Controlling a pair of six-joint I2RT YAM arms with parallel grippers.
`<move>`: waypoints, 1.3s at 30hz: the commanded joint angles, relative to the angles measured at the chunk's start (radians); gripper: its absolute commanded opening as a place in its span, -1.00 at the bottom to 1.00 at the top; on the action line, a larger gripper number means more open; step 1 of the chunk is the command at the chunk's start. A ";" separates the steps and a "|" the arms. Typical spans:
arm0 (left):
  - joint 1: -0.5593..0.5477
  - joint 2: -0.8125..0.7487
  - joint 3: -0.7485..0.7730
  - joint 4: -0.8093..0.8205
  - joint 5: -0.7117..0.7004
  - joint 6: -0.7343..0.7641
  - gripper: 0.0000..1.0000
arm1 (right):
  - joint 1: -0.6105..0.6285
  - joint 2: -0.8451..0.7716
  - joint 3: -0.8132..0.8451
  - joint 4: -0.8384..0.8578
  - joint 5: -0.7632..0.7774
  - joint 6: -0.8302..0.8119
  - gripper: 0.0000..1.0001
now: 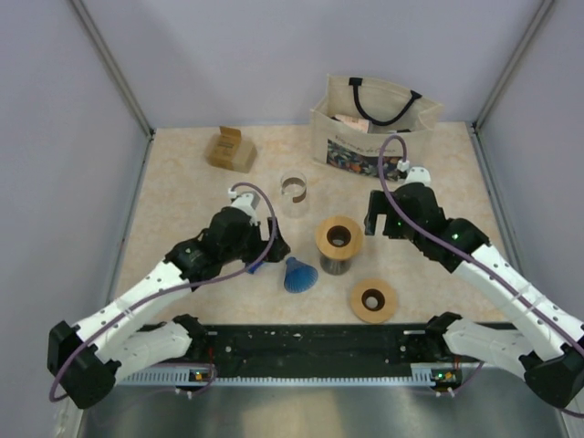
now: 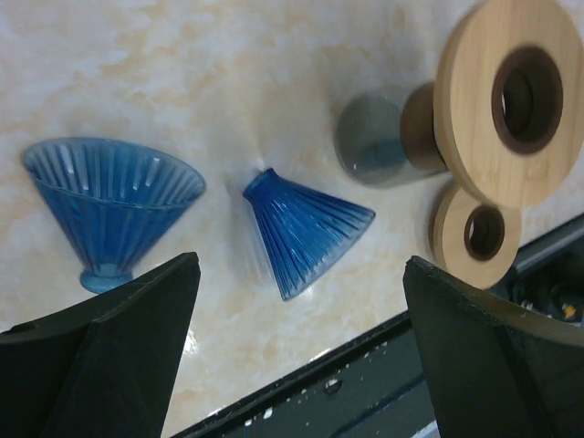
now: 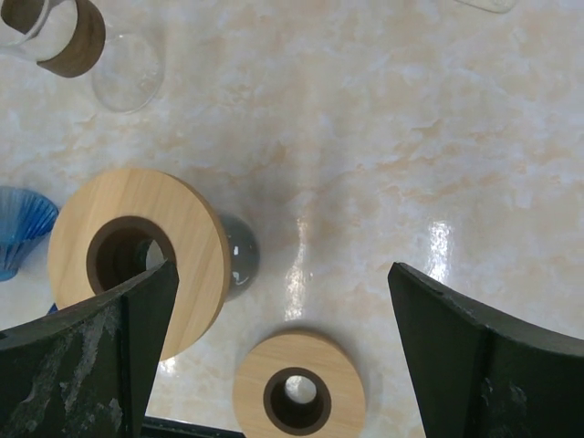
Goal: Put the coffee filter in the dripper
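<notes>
Two blue ribbed cones lie on the table. One with a small foot (image 2: 114, 205) lies beside my left gripper (image 1: 265, 248); in the top view it is mostly hidden under that gripper. The slimmer cone (image 2: 306, 228) (image 1: 299, 276) lies on its side just ahead of the open left gripper (image 2: 299, 263). I cannot tell which cone is the coffee filter and which the dripper. My right gripper (image 1: 379, 224) (image 3: 281, 268) hovers open and holds nothing. It is over bare table, right of a wooden ring on a grey cup (image 1: 351, 239) (image 3: 192, 228).
A second wooden ring (image 1: 388, 301) (image 3: 342, 383) lies flat near the front rail (image 1: 310, 342). A glass carafe with a wooden collar (image 1: 294, 187) stands behind the cup. A cardboard box (image 1: 231, 149) and a tote bag (image 1: 370, 128) stand at the back.
</notes>
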 commanded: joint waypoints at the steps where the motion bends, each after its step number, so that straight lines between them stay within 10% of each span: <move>1: -0.155 0.035 -0.016 -0.025 -0.124 0.054 0.98 | -0.008 -0.037 -0.019 0.041 0.020 -0.034 0.98; 16: -0.418 0.306 0.043 -0.027 -0.310 0.154 0.51 | -0.011 -0.101 -0.079 0.039 0.007 -0.093 0.98; 39: -0.433 0.477 0.098 0.056 -0.467 0.151 -0.26 | -0.011 -0.147 -0.083 0.036 -0.011 -0.129 0.97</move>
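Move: Lying on the table about 4 cm back and 5 cm to the right of the left hand, some 13 cm below, is the nearer blue ribbed dripper. A second blue dripper sits about 2 cm ahead and 7 cm to the left of the hand, equally low. The wooden ring on its glass jar is level with the hand, 14 cm to the right and 4 cm below. From the right hand, the nearer dripper is roughly 5 cm back, 17 cm left and 17 cm down. Sinking about 11 cm, the left hand swings back and to its right down to the nearer blue dripper, then eases forward some 3 cm at the end. Its left side rolls up about 35 degrees so the fingers point more steeply down, with a slight clockwise turn, and they close from wide open to less than half, straddling a corner of the dripper's wide rim. The open right hand drifts about 2 cm back and right. ##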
